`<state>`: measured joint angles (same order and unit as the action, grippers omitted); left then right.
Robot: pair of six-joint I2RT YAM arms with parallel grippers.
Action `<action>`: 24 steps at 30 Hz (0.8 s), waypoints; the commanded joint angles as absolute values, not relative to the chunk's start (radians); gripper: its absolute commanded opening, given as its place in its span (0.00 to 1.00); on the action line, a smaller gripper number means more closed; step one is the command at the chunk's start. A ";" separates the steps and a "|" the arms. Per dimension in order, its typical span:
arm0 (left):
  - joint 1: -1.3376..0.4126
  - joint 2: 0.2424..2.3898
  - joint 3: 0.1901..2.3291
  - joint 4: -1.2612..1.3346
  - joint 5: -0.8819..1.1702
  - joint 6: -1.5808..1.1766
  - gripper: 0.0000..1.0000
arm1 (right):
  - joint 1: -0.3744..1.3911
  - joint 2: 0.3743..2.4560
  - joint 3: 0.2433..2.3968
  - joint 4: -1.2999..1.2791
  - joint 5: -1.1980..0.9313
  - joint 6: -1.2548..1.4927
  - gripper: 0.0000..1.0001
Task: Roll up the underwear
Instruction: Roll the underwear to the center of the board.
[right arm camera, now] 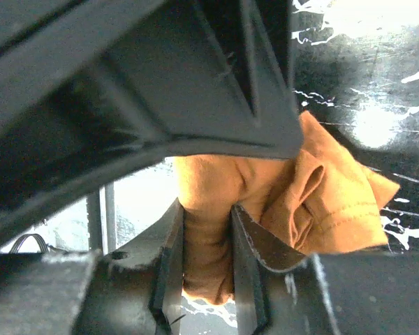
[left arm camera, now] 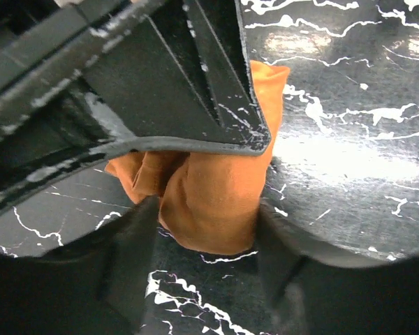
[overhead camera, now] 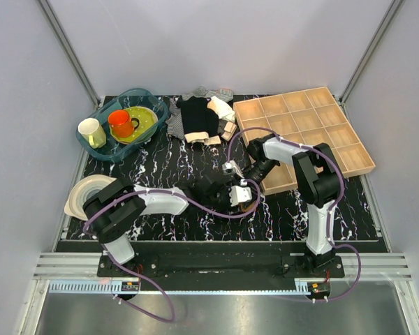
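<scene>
The underwear (left arm camera: pixel 209 188) is a rust-orange bundle of soft fabric on the black marbled table. In the left wrist view it sits between my left gripper's (left arm camera: pixel 208 216) two fingers, which are still closing on it. In the right wrist view my right gripper (right arm camera: pixel 206 244) pinches a fold of the underwear (right arm camera: pixel 265 181) tightly between nearly closed fingers, and the rest bunches to the right. In the top view the left gripper (overhead camera: pixel 230 195) and right gripper (overhead camera: pixel 246 179) meet at the table's middle and hide the fabric. No waistband shows.
A wooden compartment tray (overhead camera: pixel 355 166) lies at the right rear, close behind the right arm. A black garment with a beige band (overhead camera: pixel 195 117) and a striped cloth (overhead camera: pixel 174 124) lie at the rear centre. A blue basin (overhead camera: pixel 106 155) with mugs stands rear left. A white roll (overhead camera: pixel 84 192) sits at the left.
</scene>
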<state>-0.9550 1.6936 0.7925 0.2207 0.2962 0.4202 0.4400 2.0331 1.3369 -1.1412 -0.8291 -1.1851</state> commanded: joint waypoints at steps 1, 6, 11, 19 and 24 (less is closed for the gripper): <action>-0.968 1.726 0.859 0.173 0.259 0.486 0.53 | 0.434 2.054 1.333 -1.141 -0.799 -1.161 0.33; -0.968 1.750 0.885 0.129 0.290 0.480 0.29 | 0.423 2.033 1.327 -1.117 -0.808 -1.138 0.41; -0.968 1.758 0.876 0.065 0.310 0.482 0.21 | 0.359 1.951 1.335 -1.100 -0.824 -1.127 0.54; -0.968 1.778 0.929 -0.046 0.304 0.491 0.21 | 0.298 1.859 1.325 -1.098 -0.815 -1.097 0.64; -0.968 1.831 1.008 -0.127 0.302 0.486 0.20 | 0.299 1.852 1.290 -1.062 -0.796 -1.040 0.68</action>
<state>-0.9611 1.7706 0.9569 0.0044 0.2871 0.4751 0.2905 1.8874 1.3216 -1.0977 -0.8192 -1.0992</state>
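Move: The rolled underwear lies almost in both my hands: its middle is about 4 cm to the right of my left hand, 1 cm ahead and a centimetre lower, that hand's open fingers straddling its left end. From my right hand, already pinching the other end, the middle is some 3 cm left, 1 cm back and 1 cm down. Counted from my left hand, the wooden tray's middle lies about 19 cm ahead and 18 cm right, the clothes pile 26 cm ahead and 12 cm left. I hand the grip over: my left fingers shut on the left end of the roll and pinch it, that hand otherwise staying put low over the table with a slight roll of the wrist. As they take hold, my right fingers open and let go of the right end, then that hand backs off forward, up and to the right, about 6 cm in all, towards the tray, turning some 10 degrees clockwise. ##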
